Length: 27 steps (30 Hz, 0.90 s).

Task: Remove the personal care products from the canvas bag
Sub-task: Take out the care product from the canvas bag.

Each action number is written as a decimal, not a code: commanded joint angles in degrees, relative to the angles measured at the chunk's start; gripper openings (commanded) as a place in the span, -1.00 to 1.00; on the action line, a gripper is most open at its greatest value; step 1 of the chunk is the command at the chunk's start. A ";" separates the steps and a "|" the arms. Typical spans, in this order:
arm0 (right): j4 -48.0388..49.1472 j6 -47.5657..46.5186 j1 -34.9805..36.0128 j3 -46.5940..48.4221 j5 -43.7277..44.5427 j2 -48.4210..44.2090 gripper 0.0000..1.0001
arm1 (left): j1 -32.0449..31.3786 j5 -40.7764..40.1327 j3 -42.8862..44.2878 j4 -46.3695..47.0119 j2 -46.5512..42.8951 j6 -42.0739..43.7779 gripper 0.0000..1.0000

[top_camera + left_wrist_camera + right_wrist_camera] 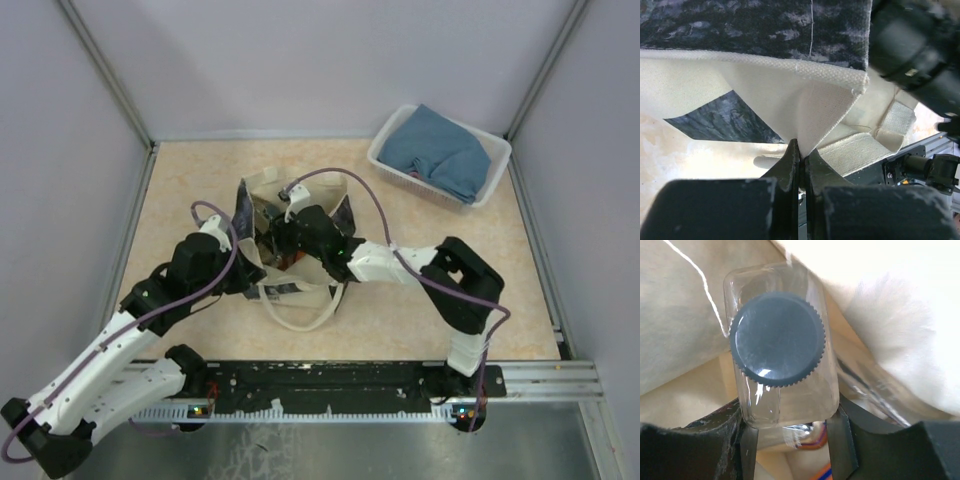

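The cream canvas bag (292,292) with a dark printed panel lies mid-table, its mouth held apart. My left gripper (248,270) is shut on the bag's cloth edge (790,95), with the fabric pinched between the fingertips (802,150). My right gripper (283,240) reaches down into the bag. In the right wrist view it (790,414) is shut on a clear bottle with a dark ribbed cap (777,340), a finger pressed on each side of it. Under that bottle shows part of a product with orange and blue stripes (812,444). Another clear bottle (875,385) lies to the right.
A white plastic basket (492,186) with a blue folded cloth (435,150) stands at the back right. The bag's handle loop (300,318) trails toward the near edge. The right arm's dark wrist (920,55) sits close above the bag's mouth.
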 commanded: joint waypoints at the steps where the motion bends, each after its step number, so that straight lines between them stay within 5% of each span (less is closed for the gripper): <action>1: -2.67 -12.16 -0.35 -0.30 8.94 -12.86 -1.00 | -0.06 -1.01 1.37 -2.27 0.60 1.38 -1.00; 12: -7.43 -25.08 -0.45 0.66 17.34 -19.83 -1.00 | -0.06 -1.34 1.95 -2.26 1.35 1.33 -1.00; 27: -2.50 -19.60 -0.65 -2.62 12.76 -8.75 -1.00 | -0.06 -1.18 1.57 -2.98 0.23 0.98 -1.00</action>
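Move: The right hand holds the clear bottle inside the bag. The canvas bag's right rim, on the way out, is roughly 17 cm to its right, 7 cm ahead and some 5 cm higher. The orange package lies about 4 cm back, 4 cm right and 7 cm below; the bag edge pinched by the left hand is about 8 cm back, straight behind. From the left hand, the right rim lies some 15 cm ahead and 18 cm right, about level. Rightward and up inside the bag, the right hand carries the gripped bottle about 8 cm across and 6 cm up, fingers tilting upward some 25 degrees; then it eases back left and down by about 2 cm, edging forward. Its fingers keep their hold, and the left hand stays pinching the bag's near edge. ##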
